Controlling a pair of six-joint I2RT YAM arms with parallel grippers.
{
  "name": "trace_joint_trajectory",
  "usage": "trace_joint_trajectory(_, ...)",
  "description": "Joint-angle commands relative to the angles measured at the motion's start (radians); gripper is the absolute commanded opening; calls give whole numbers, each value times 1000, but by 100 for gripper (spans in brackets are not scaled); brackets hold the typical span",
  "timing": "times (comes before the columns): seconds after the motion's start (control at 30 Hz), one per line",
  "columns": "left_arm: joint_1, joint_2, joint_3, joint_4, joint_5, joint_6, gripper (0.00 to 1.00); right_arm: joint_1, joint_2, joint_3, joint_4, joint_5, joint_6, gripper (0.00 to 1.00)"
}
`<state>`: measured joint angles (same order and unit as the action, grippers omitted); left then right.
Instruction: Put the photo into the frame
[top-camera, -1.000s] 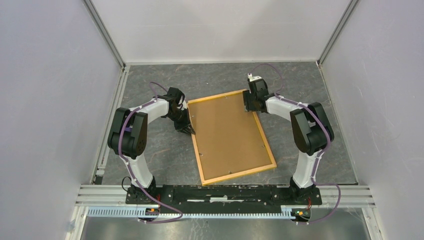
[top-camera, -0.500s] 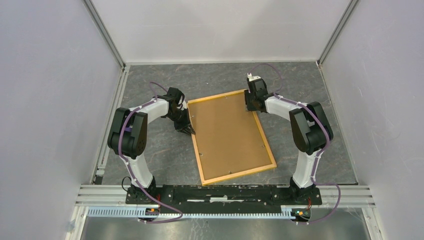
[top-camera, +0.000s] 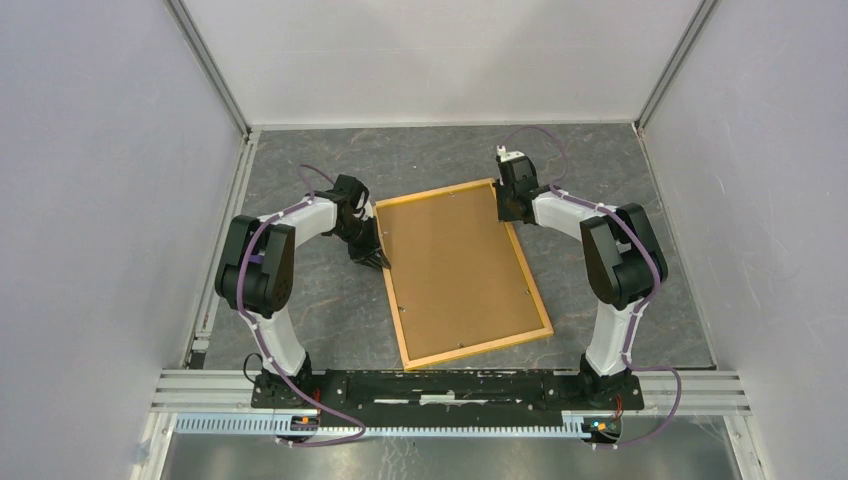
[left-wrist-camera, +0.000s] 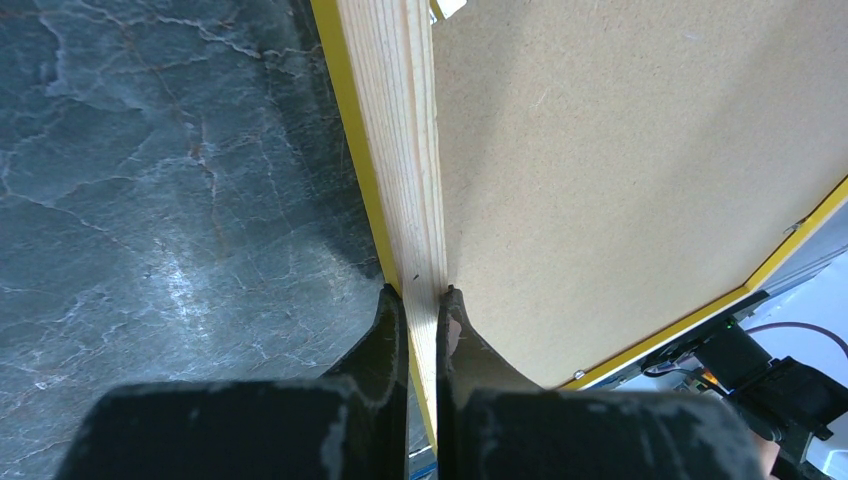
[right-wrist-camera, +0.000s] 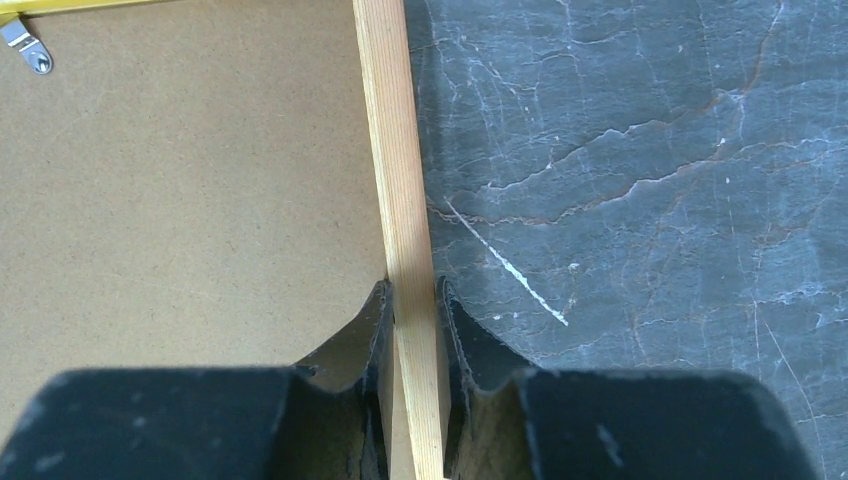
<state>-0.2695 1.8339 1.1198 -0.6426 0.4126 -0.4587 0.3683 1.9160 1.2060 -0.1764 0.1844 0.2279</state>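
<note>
The frame (top-camera: 478, 347), light yellow wood, lies back side up and skewed on the grey table. A brown backing board (top-camera: 455, 270) fills it. The photo is hidden. My left gripper (top-camera: 378, 260) is at the left rail. In the left wrist view that gripper (left-wrist-camera: 424, 295) is shut on the wooden rail (left-wrist-camera: 405, 130), one finger on each side. My right gripper (top-camera: 508, 213) is at the right rail near the far corner. The right wrist view shows that gripper (right-wrist-camera: 412, 290) with both fingers against the rail (right-wrist-camera: 395, 150).
A metal turn clip (right-wrist-camera: 30, 50) sits on the backing board near the frame's far corner. Grey walls close in the table on the left, right and back. Both arm bases (top-camera: 440, 388) stand on the rail at the near edge.
My right gripper's jaws have come together onto the frame's right rail, and that hand has stayed in place. The left gripper and the frame have not moved.
</note>
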Motion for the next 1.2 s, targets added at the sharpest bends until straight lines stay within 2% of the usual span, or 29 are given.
trace_joint_trajectory(0.0,-1,31,-32,9,-5,72,2,3,-1,-28,-58,7,-18,4)
trace_joint_trajectory(0.13,0,27,-35,20,6,72,2,3,0,-11,-58,11,-39,4)
trace_joint_trajectory(0.23,0,28,-35,21,13,72,2,2,4,9,-57,20,-67,9)
trace_joint_trajectory(0.4,7,24,-37,31,30,70,6,-9,70,107,-108,66,-112,9)
trace_joint_trajectory(0.5,15,5,-45,49,55,71,17,-26,92,123,-109,76,-112,8)
trace_joint_trajectory(0.53,18,-9,-52,60,73,72,27,-30,94,127,-106,60,-119,10)
trace_joint_trajectory(0.63,27,-92,-82,109,93,82,49,-33,108,180,-139,51,-138,23)
trace_joint_trajectory(0.73,36,-187,-100,131,82,97,60,-34,106,264,-201,64,-151,38)
trace_joint_trajectory(0.83,56,-294,-117,163,68,101,71,-33,66,311,-269,90,-151,61)
trace_joint_trajectory(0.93,98,-427,-140,202,36,89,93,-22,-8,283,-310,91,-149,81)
trace_joint_trajectory(1.0,130,-522,-168,252,40,75,100,10,-41,259,-374,96,-150,86)
trace_joint_trajectory(1.17,146,-715,-195,287,-70,62,100,190,-181,92,-444,152,-95,89)
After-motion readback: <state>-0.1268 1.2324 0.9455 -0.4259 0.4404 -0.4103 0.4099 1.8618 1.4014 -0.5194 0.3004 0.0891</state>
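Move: Both hands still pinch the photo frame, which lies face down. The frame's middle is about 15 cm right of the left hand and 1 cm ahead, and about 11 cm left and 13 cm back from the right hand. On the left bar, one metal clip sits some 7 cm ahead of the left hand, another about 10 cm back and 3 cm right. The far bar's clip is roughly 4 cm ahead and 12 cm left of the right hand. Forward goes the right hand first, about 1.5 cm with its fingers still closed on the right bar, shifting that side; then it opens wide, edges on forward, rises clear and draws back some 4 cm. Meanwhile the left hand opens fully, lets go of the left bar and climbs away fast, about 15 cm, with slight leftward drift, its fingertips swinging forward nearly 40 degrees. ##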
